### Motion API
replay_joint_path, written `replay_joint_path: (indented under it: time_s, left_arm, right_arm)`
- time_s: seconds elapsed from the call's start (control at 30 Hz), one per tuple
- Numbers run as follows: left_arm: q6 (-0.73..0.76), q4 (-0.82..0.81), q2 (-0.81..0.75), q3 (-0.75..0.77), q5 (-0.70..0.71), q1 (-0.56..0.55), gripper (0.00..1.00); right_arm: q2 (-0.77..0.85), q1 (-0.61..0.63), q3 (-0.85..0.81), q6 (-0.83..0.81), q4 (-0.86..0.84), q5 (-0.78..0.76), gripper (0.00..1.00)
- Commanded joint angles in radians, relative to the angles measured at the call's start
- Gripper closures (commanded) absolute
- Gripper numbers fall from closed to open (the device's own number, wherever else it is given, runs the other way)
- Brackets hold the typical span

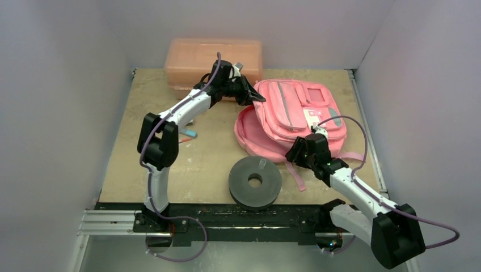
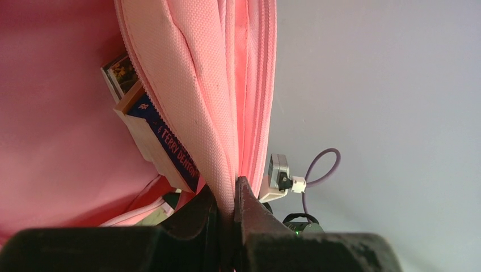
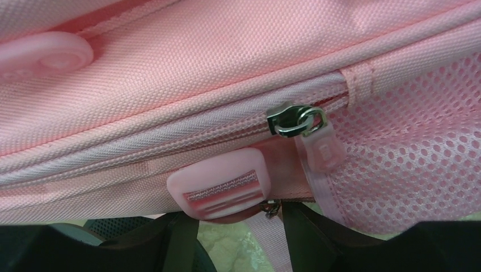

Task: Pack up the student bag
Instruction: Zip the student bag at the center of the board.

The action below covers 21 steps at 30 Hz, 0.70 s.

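Observation:
The student bag is a bright-pink fabric backpack lying at the back right of the table. My left gripper is at its left edge, shut on the bag's raised flap, and the fabric is pinched between the fingers. Under the lifted flap, books show inside the bag. My right gripper is at the bag's near edge and stands open. Just ahead of its jaws are a pink plastic buckle, a pink strap and a metal zipper pull. Nothing is clamped in my right gripper.
A rigid salmon-pink plastic box stands against the back wall behind the left gripper. A dark grey disc with a centre hole lies near the front middle. A small blue and red item lies beside the left arm. Walls enclose the table.

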<state>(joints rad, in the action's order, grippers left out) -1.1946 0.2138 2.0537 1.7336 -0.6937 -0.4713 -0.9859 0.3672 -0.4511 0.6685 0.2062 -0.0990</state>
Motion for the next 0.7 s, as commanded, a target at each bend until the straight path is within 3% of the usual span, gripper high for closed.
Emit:
replay_joint_path:
  time_s: [0.0,0.23,0.33,0.47,0.53,0.67]
  left_arm:
    - [-0.016,-0.064,-0.022,0.064,-0.004,0.03,1.0]
    - [0.058,-0.023,-0.024,0.07,-0.002,0.03,1.0]
    - [0.107,0.0,-0.027,0.07,-0.008,0.03,0.95]
    - [0.235,0.055,-0.064,0.07,-0.01,0.031,0.63]
    - [0.343,0.107,-0.099,0.061,0.004,0.031,0.52]
    - [0.471,0.143,-0.224,-0.066,0.033,0.031,0.42]
  right_arm:
    - [0.005,-0.001,-0.006,-0.043,-0.067,-0.009,0.47]
    - [0.075,-0.002,-0.044,-0.044,0.002,0.041,0.95]
    - [0.075,-0.002,-0.072,-0.047,0.041,0.083,1.0]
    - [0.061,-0.001,-0.09,-0.031,0.027,0.198,1.0]
    - [0.037,-0.001,-0.096,0.0,0.014,0.262,1.0]
    - [0.003,-0.002,-0.129,0.014,0.032,0.336,1.0]
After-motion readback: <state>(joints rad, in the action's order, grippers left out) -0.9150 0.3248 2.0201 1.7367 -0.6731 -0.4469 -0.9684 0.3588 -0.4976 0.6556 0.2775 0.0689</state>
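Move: The main zipper's pull hangs almost between my open right fingertips, about 1 cm ahead and 1 cm to the right. The strap buckle sits some 2 cm ahead, 1 cm left and 2 cm higher; the grey disc lies about 13 cm left, 8 cm back and 4 cm lower. My left fingers already hold the bag flap's edge; from that hand the zipper pull is some 20 cm back, 11 cm right and 14 cm down. I shut my right fingers on the zipper pull beside the buckle, ease up and slightly back with it, then tug it about 2.5 cm to the left, turning the wrist a little counter-clockwise. Meanwhile my left hand, after holding the flap up, opens about halfway and backs off some 2 cm to the left, sinking 1 cm and tilting its fingers. ##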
